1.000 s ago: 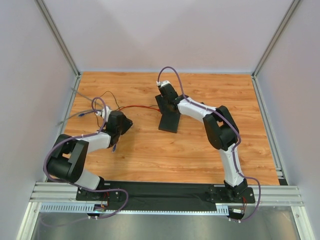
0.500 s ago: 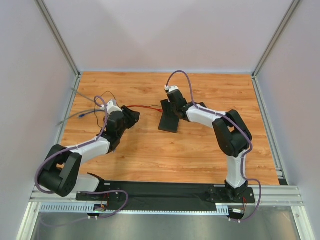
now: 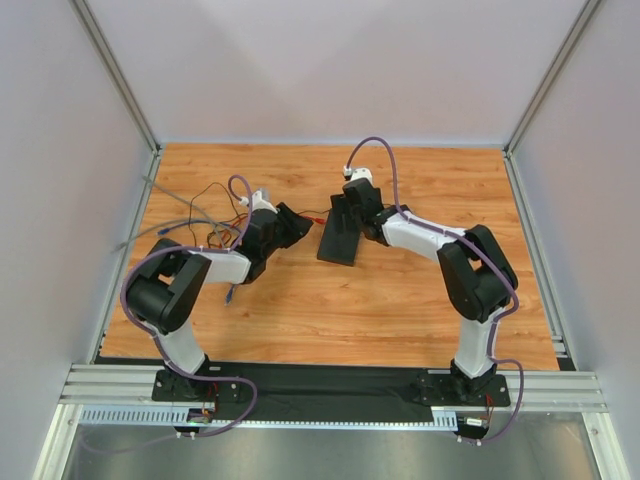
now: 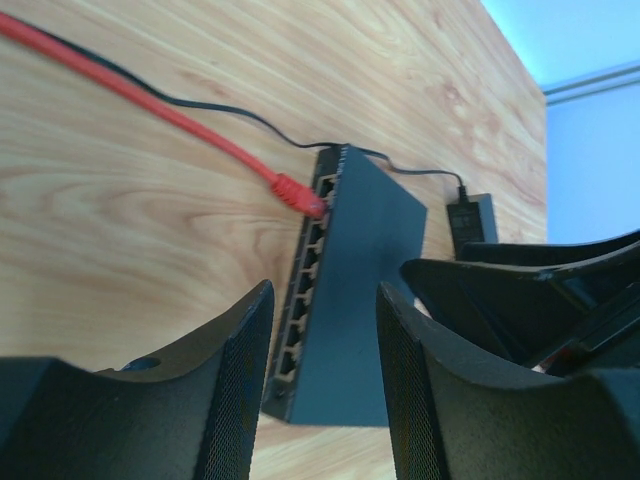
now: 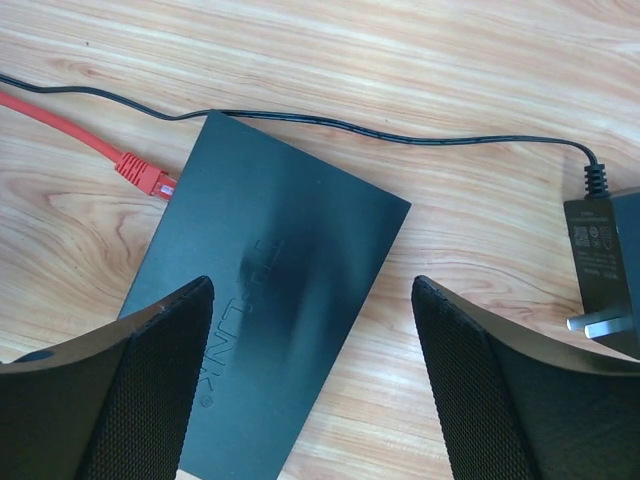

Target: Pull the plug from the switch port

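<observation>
The switch (image 3: 338, 236) is a flat matte-black box lying on the wooden table, also seen in the left wrist view (image 4: 365, 230) and the right wrist view (image 5: 280, 250). A red plug (image 4: 296, 194) on a red cable sits in a port near the far end of its port edge; it also shows in the right wrist view (image 5: 146, 176). My left gripper (image 3: 296, 225) is open and empty, just left of the switch, facing the port edge (image 4: 322, 300). My right gripper (image 3: 350, 214) is open and empty, hovering over the switch top (image 5: 312, 290).
A small black power adapter (image 5: 602, 268) lies beyond the switch, joined by a thin black cable (image 5: 400, 135); it also shows in the left wrist view (image 4: 470, 220). Loose thin cables (image 3: 200, 195) trail over the table's left side. Enclosure walls and posts ring the table.
My left gripper has swung right and forward, up to the switch's port side. My right gripper has shifted slightly right, staying over the switch. The plug remains in the port.
</observation>
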Motion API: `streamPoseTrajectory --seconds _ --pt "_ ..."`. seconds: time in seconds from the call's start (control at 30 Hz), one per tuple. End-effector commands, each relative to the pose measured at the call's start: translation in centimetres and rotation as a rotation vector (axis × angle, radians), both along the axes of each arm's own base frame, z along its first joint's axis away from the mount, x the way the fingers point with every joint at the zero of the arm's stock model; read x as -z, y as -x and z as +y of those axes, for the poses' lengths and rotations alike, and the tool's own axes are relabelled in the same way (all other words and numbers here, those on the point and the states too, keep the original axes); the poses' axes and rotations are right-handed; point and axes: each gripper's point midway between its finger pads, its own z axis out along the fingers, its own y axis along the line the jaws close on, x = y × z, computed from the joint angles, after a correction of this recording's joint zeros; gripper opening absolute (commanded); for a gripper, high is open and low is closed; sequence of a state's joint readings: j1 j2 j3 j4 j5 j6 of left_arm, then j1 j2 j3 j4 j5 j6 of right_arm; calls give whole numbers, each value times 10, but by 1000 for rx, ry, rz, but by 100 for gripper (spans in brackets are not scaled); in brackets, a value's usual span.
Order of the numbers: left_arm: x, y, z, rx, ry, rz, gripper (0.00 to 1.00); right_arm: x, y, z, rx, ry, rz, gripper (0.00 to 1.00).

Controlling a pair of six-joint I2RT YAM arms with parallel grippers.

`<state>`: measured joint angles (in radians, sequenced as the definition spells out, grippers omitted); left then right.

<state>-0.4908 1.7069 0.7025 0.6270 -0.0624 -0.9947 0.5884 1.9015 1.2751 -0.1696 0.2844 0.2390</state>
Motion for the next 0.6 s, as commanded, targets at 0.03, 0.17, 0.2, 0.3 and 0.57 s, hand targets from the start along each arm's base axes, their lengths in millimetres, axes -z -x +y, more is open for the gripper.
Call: streamPoseTrajectory --seconds 0.03,0.17,0.2,0.3,0.57 --pt "-21 -18 -25 23 112 -54 53 -12 -6 1 7 -86 -20 82" --pt "-14 -25 -31 12 162 -31 51 -5 -7 8 -25 -132 15 83" --pt "-12 -25 -33 11 173 -24 51 -5 -9 7 -24 -142 15 83" --pt "-3 -27 -38 22 179 -10 50 -2 -11 4 -19 -135 18 84" --pt "6 -32 -52 64 170 23 50 10 -13 0 -45 -213 69 83"
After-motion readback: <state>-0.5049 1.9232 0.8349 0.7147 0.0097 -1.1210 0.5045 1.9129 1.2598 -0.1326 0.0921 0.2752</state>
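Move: The red plug sits in the left-side port of the switch, about 6 cm to the right of the left hand's open fingers, 3 cm ahead and some 6 cm below. The switch's middle is roughly 5 cm right of the plug and 3 cm nearer the base; the black power adapter is some 20 cm right of the plug, about level. From the right hand, the plug is about 7 cm left, 1 cm ahead and 4 cm lower. The red plug in the switch is what the left hand closes in on: still half open and holding nothing, the hand travels about 4 cm to the right, with some 2 cm forward and, after a level start, 2 cm down. It rolls slightly, its left side dipping 5–10 degrees, and comes near the plug without gripping it. ##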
